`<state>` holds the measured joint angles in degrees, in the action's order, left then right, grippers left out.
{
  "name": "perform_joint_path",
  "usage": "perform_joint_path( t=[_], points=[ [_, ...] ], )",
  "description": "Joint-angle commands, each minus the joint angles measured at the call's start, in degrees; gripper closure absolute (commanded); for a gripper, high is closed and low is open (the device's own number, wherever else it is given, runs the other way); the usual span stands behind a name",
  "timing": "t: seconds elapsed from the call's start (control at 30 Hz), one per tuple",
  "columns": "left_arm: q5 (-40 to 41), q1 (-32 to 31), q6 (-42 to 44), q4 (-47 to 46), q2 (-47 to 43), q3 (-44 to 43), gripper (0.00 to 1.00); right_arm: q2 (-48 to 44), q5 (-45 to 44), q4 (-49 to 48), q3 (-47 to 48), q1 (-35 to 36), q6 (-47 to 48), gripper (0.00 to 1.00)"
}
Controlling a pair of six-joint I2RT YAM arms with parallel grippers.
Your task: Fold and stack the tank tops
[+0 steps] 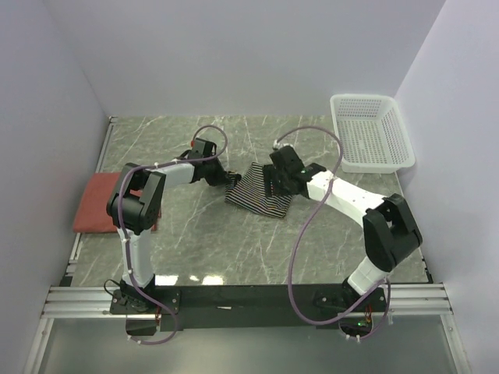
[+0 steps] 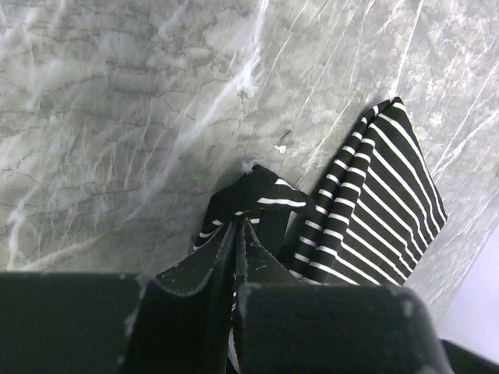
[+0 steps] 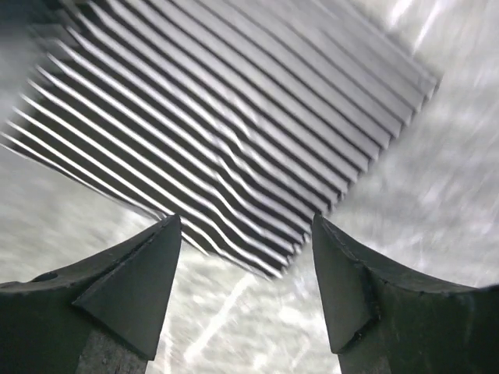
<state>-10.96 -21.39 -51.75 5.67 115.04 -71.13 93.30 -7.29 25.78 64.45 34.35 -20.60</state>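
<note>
The striped tank top (image 1: 257, 195) lies partly folded in the middle of the table. My left gripper (image 1: 222, 178) is shut on its black-trimmed left corner (image 2: 257, 199), pinching the cloth between the fingers. My right gripper (image 1: 282, 181) is open and empty just above the top's right edge; in the right wrist view the stripes (image 3: 234, 132) lie beyond the spread fingers (image 3: 148, 273). The brick-red tank top (image 1: 97, 212) lies folded at the table's left edge. The mustard-tan top is out of view.
A white mesh basket (image 1: 368, 134) stands at the back right. Grey marble tabletop (image 1: 234, 249) lies around the cloth. White walls close in on the left, back and right.
</note>
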Motion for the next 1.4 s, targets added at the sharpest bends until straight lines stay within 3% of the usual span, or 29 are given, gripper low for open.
perform_joint_path(
  t=[0.0,0.33,0.9,1.13,1.17,1.2,1.3,1.37],
  points=[
    [0.2,-0.7,1.9,2.0,-1.2,1.5,0.89,-0.4,-3.4,-5.9,5.4,-1.1,1.5,0.25],
    [-1.3,-1.3,3.1,4.1,2.8,-3.6,0.9,23.3,6.1,-6.0,28.3,-4.2,14.9,0.28],
    [-1.9,-1.5,3.1,4.4,4.6,-5.3,0.91,36.1,11.2,-5.0,37.9,-6.1,16.2,0.45],
    [-1.7,-1.5,3.2,4.5,4.8,-5.6,0.91,36.5,11.3,-5.5,37.2,-6.2,15.6,0.61],
    [-1.8,-1.5,3.2,4.5,4.8,-5.5,0.91,36.3,11.3,-5.6,37.1,-6.2,15.2,0.67],
    [-1.6,-1.5,3.4,4.7,5.1,-5.7,0.91,36.0,11.1,-5.6,37.1,-6.1,14.9,0.79],
    [-1.4,-1.6,3.4,4.8,5.2,-5.7,0.91,33.7,10.5,-7.1,35.3,-6.2,14.2,0.98],
    [-1.3,-1.6,3.4,4.7,5.3,-5.6,0.91,31.6,10.2,-10.1,33.3,-6.2,13.7,1.0]
  ],
)
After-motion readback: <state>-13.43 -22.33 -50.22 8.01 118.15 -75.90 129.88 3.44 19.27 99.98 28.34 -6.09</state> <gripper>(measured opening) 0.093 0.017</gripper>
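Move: The far corner of the folded striped tank top, still free, lies about 16 cm ahead of the open right hand, 6 cm to its left and 6 cm below. The folded body's middle is some 7 cm ahead and 5 cm left of that hand, the bunched strap about 12 cm ahead and 14 cm left. From the left hand, already holding that strap, the far corner is roughly 5 cm ahead and 8 cm right. Right hand arcs about 16 cm forward and left, rising then sinking, pinches the far corner; left keeps hold. ##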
